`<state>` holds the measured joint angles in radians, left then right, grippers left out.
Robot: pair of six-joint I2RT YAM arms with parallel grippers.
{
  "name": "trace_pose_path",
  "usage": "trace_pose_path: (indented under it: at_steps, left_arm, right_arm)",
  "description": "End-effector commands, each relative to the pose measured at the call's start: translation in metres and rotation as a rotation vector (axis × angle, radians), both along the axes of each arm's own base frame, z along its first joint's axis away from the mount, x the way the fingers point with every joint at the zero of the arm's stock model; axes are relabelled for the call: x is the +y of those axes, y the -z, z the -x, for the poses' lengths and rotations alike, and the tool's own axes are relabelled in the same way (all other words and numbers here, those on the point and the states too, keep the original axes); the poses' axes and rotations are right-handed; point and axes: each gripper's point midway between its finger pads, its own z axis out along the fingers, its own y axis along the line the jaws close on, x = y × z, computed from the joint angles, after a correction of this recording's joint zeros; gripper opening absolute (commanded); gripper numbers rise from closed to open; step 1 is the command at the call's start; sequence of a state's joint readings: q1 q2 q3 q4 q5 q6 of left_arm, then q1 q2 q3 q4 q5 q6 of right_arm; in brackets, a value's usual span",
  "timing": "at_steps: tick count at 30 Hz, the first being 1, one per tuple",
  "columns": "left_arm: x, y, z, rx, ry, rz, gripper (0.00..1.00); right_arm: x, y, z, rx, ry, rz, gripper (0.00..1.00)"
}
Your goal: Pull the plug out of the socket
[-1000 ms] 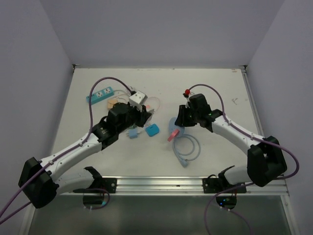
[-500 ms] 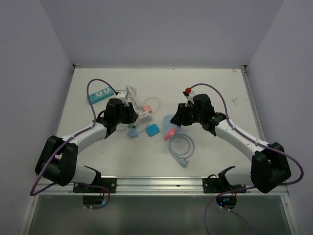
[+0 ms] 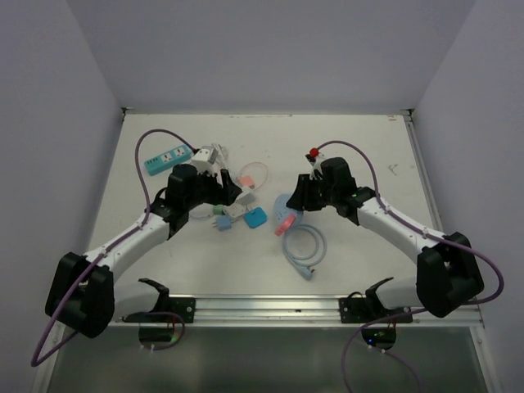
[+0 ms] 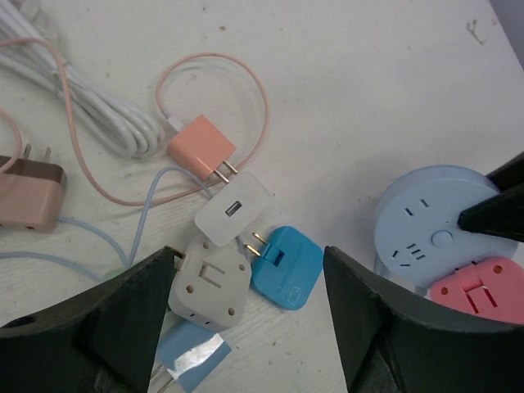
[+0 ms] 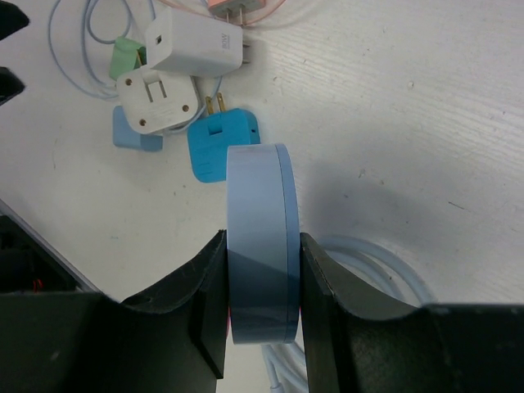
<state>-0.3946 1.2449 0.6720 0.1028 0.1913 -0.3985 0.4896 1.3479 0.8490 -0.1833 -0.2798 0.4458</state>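
Observation:
My right gripper [image 5: 260,246] is shut on the round light-blue socket [image 5: 258,237], holding it on edge by its two flat faces. In the left wrist view the socket [image 4: 434,225] shows its face, with the pink plug [image 4: 479,286] seated in its lower right part. From above, that pink plug [image 3: 285,223] sits just below the right gripper [image 3: 299,201]. My left gripper [image 4: 247,262] is open over the table with nothing between its fingers. Under it lie an off-white plug adapter [image 4: 209,282] and a blue plug [image 4: 285,266].
A white USB charger [image 4: 233,211], an orange charger [image 4: 201,147] with its thin cord and a white cable bundle [image 4: 90,106] lie beyond the left gripper. A teal power strip [image 3: 168,158] is at the back left. The socket's coiled cable [image 3: 307,246] lies at centre front.
The left gripper has gone from shut to open, and its arm has drawn back to the left. The off-white adapter now lies on the table. The right gripper still holds the socket.

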Motion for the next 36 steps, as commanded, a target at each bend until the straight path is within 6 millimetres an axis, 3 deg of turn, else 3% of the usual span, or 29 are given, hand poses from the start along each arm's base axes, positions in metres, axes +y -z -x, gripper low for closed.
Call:
trace_pose_path:
  at_steps: [1,5,10,15,17,18,23,31,36]
  left_arm:
    - [-0.022,-0.032,0.012,-0.123,0.132,0.005,0.77]
    - [-0.055,-0.056,0.033,-0.23,0.221,-0.019,0.78]
    - [-0.106,-0.071,0.068,-0.332,0.368,-0.058,0.79]
    - [-0.153,-0.063,0.095,-0.374,0.501,-0.139,0.79]
    - [-0.162,-0.047,0.097,-0.359,0.509,-0.196,0.79]
    - [-0.17,-0.049,0.101,-0.374,0.524,-0.21,0.79]
    - [-0.181,-0.036,0.095,-0.378,0.516,-0.251,0.69]
    - [-0.172,-0.022,0.074,-0.397,0.43,-0.337,0.52]
    - [-0.163,-0.021,0.066,-0.378,0.421,-0.33,0.51]
  right_arm:
    - [0.003,-0.018,-0.012,-0.027,0.027,-0.012,0.0]
    - [-0.001,-0.012,-0.015,-0.003,0.047,0.021,0.0]
    - [-0.003,-0.006,-0.015,0.023,0.061,0.045,0.0]
    - [-0.006,-0.005,-0.016,0.034,0.074,0.062,0.0]
    - [-0.007,-0.005,-0.015,0.038,0.073,0.064,0.0]
    - [-0.006,-0.006,-0.014,0.039,0.074,0.061,0.0]
    - [-0.005,-0.01,-0.011,0.031,0.061,0.05,0.0]
    - [-0.007,-0.016,-0.006,0.0,0.036,0.039,0.0]
    - [-0.005,-0.018,-0.005,-0.007,0.019,0.034,0.0]
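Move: The pink plug stands in the face of the round blue socket held by the right hand. It lies about 15 cm to the left hand's right, 9 cm back and only 1 or 2 cm below. The socket is at a similar distance right but just 4 cm back, roughly level in height. Down on the table, some 12 cm below, the blue plug sits about 7 cm right and 2 cm back, the white plug 4 cm right and 5 cm ahead. From the right hand the pink plug is about 6 cm back, 3 cm left and slightly lower. Swinging right and back by some 20 cm, the left hand arcs up about 4 cm over the loose plugs, then sinks and eases a few centimetres forward onto the pink plug, turning clockwise by roughly 30 degrees and rolling. Its wide-open fingers narrow partway around the plug without clamping it. The right hand keeps its grip on the socket, tilting slightly and shifting 1 to 2 cm right and down. ##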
